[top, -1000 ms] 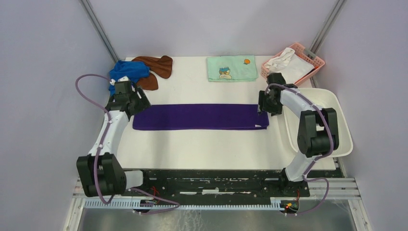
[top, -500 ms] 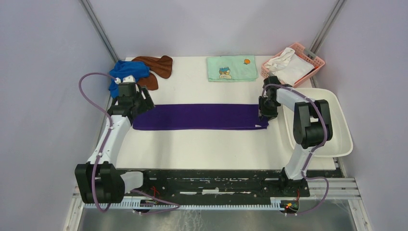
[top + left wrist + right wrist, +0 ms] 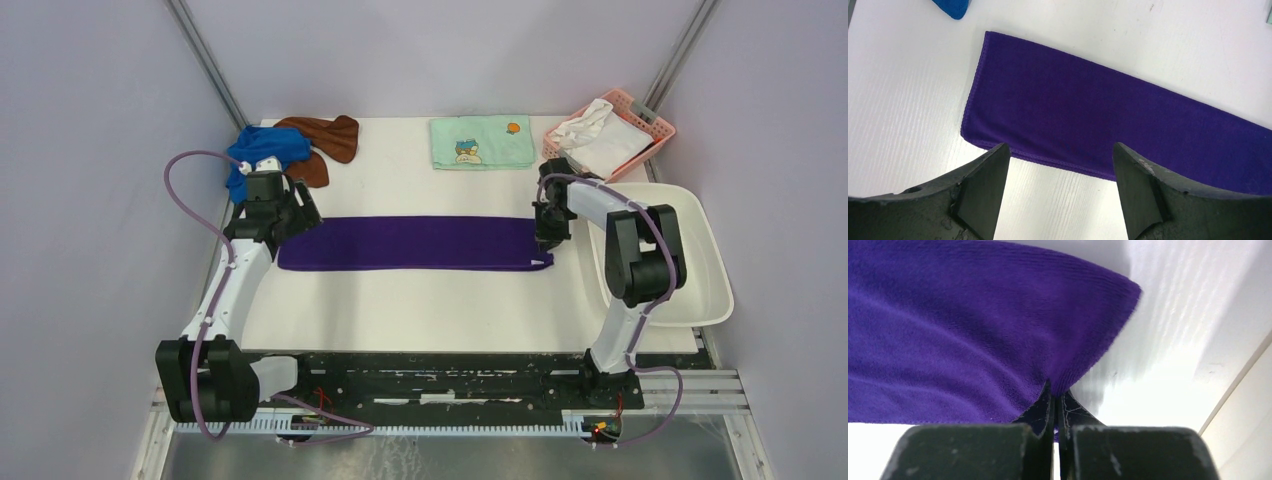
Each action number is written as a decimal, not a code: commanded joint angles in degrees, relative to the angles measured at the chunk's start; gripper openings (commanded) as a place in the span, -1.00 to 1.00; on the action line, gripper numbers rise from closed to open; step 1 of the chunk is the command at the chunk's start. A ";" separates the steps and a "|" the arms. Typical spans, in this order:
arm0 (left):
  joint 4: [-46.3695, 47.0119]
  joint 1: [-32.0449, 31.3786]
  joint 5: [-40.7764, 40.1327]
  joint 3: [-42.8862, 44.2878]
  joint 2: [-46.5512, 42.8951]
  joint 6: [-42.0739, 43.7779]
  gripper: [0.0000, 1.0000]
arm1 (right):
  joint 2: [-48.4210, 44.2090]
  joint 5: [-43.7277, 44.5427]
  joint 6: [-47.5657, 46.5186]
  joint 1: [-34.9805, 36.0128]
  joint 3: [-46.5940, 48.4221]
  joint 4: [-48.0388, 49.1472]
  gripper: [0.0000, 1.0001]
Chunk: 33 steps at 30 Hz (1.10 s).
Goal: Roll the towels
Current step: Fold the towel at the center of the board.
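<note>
A dark purple towel (image 3: 410,243) lies folded into a long strip across the middle of the table. My right gripper (image 3: 545,236) is shut on its right end, pinching the purple towel (image 3: 988,330) at its edge; the gripper (image 3: 1055,395) has its jaws pressed together on the cloth. Over the strip's left end hovers my left gripper (image 3: 285,218), open, its fingers (image 3: 985,185) straddling the purple towel's (image 3: 1088,110) near hem. A royal blue towel (image 3: 262,150) and a rust-brown towel (image 3: 322,140) lie crumpled at the back left.
A pale green cartoon-print towel (image 3: 481,142) lies flat at the back centre. A pink basket (image 3: 660,128) holding a white cloth (image 3: 597,132) stands at the back right. A white tub (image 3: 708,265) sits along the right edge, beside the right arm.
The right gripper has closed onto the purple towel's right end and drawn it slightly left. The left arm shifted slightly over the left end earlier and now holds still.
</note>
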 commanded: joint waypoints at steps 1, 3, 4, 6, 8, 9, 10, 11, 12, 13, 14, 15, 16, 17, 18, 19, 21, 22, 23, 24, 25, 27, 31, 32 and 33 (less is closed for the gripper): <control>2.67 -0.28 -0.45 0.03 -0.07 1.89 0.64 | -3.04 5.90 -0.96 4.43 3.25 -4.89 -0.99; 2.72 -0.27 -0.51 -0.10 -0.10 1.65 0.65 | -5.07 9.45 -1.32 4.75 4.59 -6.42 -0.99; 2.76 -0.27 -0.59 -0.12 0.01 1.55 0.65 | -6.11 11.39 -1.47 4.77 5.27 -7.67 -0.99; 2.40 -0.25 -1.00 0.11 0.64 0.93 0.65 | -8.09 16.53 -1.79 4.72 6.72 -9.74 -0.99; 1.80 -0.27 -0.45 0.71 1.65 0.34 0.65 | -9.79 22.77 -2.53 4.69 8.39 -11.77 -0.99; 1.57 -0.31 0.25 0.91 2.13 0.15 0.65 | -10.51 26.21 -3.05 4.69 9.42 -12.77 -0.99; 1.36 -0.32 1.07 1.28 2.51 -0.14 0.65 | -11.14 29.80 -3.52 4.65 10.46 -13.64 -0.99; 1.05 -0.28 1.57 1.48 2.87 -0.29 0.65 | -11.61 34.14 -4.12 4.61 11.26 -14.23 -0.99; 0.87 -0.27 2.16 1.73 3.14 -0.41 0.65 | -11.89 37.07 -4.65 4.37 12.26 -14.81 -0.99; 0.65 -0.26 2.64 1.93 3.22 -0.62 0.65 | -12.00 39.94 -5.17 4.01 13.25 -15.37 -0.99; 0.58 -0.29 3.12 2.10 3.31 -0.84 0.65 | -11.99 42.64 -5.79 3.59 14.33 -15.81 -0.99; 0.50 -0.23 3.75 2.16 3.32 -1.02 0.65 | -11.80 44.84 -6.42 3.14 15.65 -16.13 -0.99; 0.48 -0.28 4.60 2.11 3.32 -1.24 0.65 | -11.67 46.53 -6.90 2.64 16.49 -16.21 -0.99; 0.47 -0.27 5.58 1.94 3.40 -1.46 0.65 | -11.52 48.13 -7.61 2.15 17.32 -16.20 -0.99; 0.43 -0.27 6.63 1.74 3.55 -1.73 0.65 | -11.40 49.87 -7.98 1.88 17.98 -16.11 -0.99; 0.49 -0.19 7.70 1.42 3.70 -2.02 0.65 | -11.20 51.47 -8.43 1.66 18.51 -15.87 -0.99; 0.35 -0.25 9.91 0.58 3.96 -2.63 0.65 | -10.83 53.24 -9.26 1.43 19.84 -15.55 -0.99; 0.36 -0.29 11.04 0.17 4.13 -2.98 0.65 | -10.84 52.54 -9.76 1.56 20.63 -15.53 -0.99; 0.48 -0.25 12.13 -0.36 4.47 -3.42 0.65 | -10.83 50.18 -10.02 1.86 21.39 -15.57 -0.99; 0.68 -0.27 13.11 -0.97 4.73 -3.75 0.65 | -10.94 46.82 -10.27 2.48 22.13 -15.79 -1.00; 1.07 -0.27 14.14 -1.38 5.03 -4.20 0.65 | -11.17 43.47 -10.64 3.45 22.60 -15.86 -1.00; 1.69 -0.27 15.76 -2.36 5.83 -4.92 0.65 | -11.65 35.88 -10.95 5.86 23.51 -16.06 -0.99; 2.46 -0.27 17.62 -3.10 7.88 -5.63 0.64 | -11.58 16.15 -8.29 9.82 25.12 -16.47 -0.99; 2.51 -0.27 18.01 -2.90 8.56 -5.63 0.63 | -11.18 12.42 -7.14 10.73 25.45 -16.29 -0.99; 2.52 -0.27 18.53 -2.74 9.16 -5.59 0.62 | -10.81 9.44 -6.05 11.60 25.66 -15.82 -0.99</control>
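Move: The right fingers are shut on the right end of the purple towel, a bare centimetre or so above the table; the towel's middle lies about 32 cm to their left, level with them. The folded green towel lies some 30 cm ahead and 14 cm left, the white tub 27 cm to the right, level with them. From the open left hand the towel's middle is about 21 cm right, 1 cm ahead and 15 cm below. Keeping its pinch, the right hand hoists the purple towel's right end quickly by some 18 cm, swinging about 12 cm to the right towards the white tub and then 9 cm back left, while its fingertips tilt out to the right by about 45 degrees and partly return as it edges forward. The open left hand follows late, sinking and sliding right about 5 cm each above the table, its fingers tilting right, touching nothing. ##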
